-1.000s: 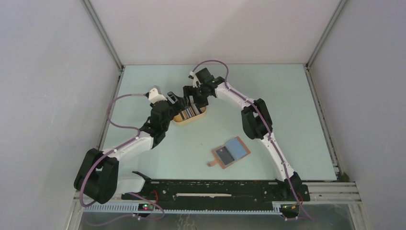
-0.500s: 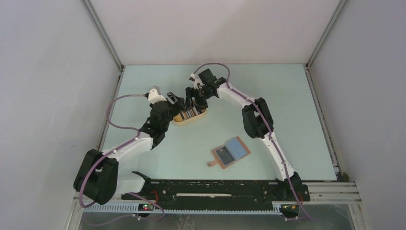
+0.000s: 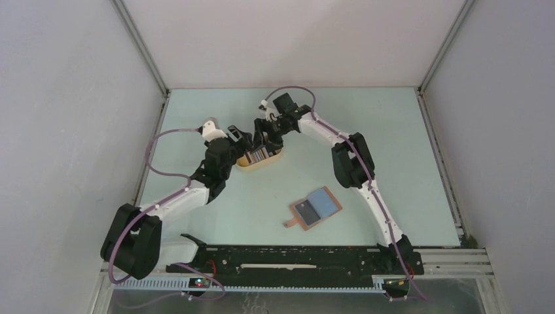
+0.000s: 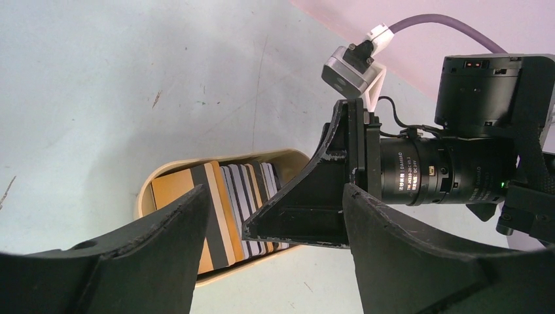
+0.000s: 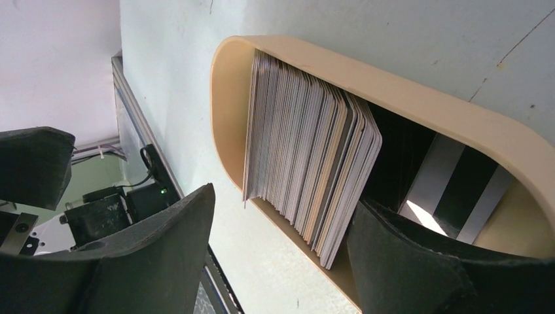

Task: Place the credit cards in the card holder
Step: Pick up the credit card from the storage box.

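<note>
The credit cards stand on edge as a thick stack in an oval tan tray, also seen as striped cards in the left wrist view. My right gripper is open. One finger is inside the tray against the stack's end, the other outside the tray wall. My left gripper is open just over the tray's left end, beside the right gripper. The card holder lies open and flat in the near middle of the table, with a blue and a dark card on it.
The right arm's wrist camera and lens hang close in front of my left gripper. Side walls and metal rails enclose the pale green table. The arms' bases sit on the black bar at the near edge.
My right gripper has shifted slightly right and down at the tray, and its jaws have narrowed a little. The left arm, tray and card holder have not moved.
</note>
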{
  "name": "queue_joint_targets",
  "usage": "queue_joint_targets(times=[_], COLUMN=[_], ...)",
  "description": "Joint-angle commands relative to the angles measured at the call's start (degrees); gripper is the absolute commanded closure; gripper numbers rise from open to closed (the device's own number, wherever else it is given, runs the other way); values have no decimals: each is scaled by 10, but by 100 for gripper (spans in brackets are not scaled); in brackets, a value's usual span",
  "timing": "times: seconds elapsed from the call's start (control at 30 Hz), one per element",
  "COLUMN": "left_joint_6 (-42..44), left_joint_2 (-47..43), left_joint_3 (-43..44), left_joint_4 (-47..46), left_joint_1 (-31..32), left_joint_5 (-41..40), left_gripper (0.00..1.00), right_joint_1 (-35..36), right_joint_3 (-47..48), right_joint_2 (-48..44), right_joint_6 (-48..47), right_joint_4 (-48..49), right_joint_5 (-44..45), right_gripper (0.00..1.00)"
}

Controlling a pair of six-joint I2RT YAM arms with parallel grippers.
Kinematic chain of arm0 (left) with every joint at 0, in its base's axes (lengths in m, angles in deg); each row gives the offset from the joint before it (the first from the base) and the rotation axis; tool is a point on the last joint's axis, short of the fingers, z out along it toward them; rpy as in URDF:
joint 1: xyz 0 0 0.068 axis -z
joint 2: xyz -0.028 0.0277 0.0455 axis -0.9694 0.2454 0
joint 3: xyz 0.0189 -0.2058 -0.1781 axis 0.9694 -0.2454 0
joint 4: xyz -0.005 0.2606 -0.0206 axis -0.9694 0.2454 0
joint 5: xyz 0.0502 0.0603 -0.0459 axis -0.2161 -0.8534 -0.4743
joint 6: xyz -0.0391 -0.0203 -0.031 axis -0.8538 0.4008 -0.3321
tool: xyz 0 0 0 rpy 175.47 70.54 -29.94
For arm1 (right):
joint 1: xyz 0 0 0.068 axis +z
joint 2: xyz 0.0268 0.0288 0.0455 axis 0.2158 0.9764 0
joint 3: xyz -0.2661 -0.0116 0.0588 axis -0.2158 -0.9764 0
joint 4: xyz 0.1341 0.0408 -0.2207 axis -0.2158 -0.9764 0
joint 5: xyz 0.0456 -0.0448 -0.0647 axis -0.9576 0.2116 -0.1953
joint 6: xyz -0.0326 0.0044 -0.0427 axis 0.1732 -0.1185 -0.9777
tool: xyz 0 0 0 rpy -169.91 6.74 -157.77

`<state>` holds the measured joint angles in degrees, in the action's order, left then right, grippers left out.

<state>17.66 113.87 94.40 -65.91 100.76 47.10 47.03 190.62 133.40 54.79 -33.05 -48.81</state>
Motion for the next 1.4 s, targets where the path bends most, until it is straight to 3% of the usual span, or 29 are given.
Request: queue_joint_targets(times=[0.0, 0.5, 0.83, 1.37], left_joint_6=[0, 0, 0, -1], left_joint_2=[-17, -17, -17, -18], left_joint_3=[-12, -12, -13, -13], left_joint_4=[-24, -26, -26, -27], left_joint_1=[-5, -5, -6, -6], left_joint_5=[0, 1, 2, 3], left_gripper=[21, 21, 21, 21], right_joint_1=[-6, -21, -30, -38], right_joint_3=[7, -1, -9, -22], right_joint_2=[-8, -21, -23, -29], right_joint_6=[1, -8, -10, -14], right_joint_4=[10, 6, 7, 8], right_joint_5=[-42, -56, -48, -43], right_gripper=[22, 27, 40, 51])
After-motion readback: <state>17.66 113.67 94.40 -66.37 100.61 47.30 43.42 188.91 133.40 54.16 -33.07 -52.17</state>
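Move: The credit cards my right hand is after lean in the storage box just under its fingers, roughly 2 cm back, 1 cm to its right and 3 cm lower. The box's middle is some 4 cm back of this hand, hardly to its left. The open card holder lies about 20 cm back and 17 cm to its right. From my left hand those cards are about 2 cm ahead, 6 cm to the right and 13 cm below. With one finger already down in the storage box beside the card stack, I draw my right hand about 2.5 cm right and a good centimetre forward, towards the box's right end. It rises a touch, then sinks again, barely turning. As it goes I narrow the fingers from wide open to about half, one still against the stack's exposed side and not yet pinching a card. ##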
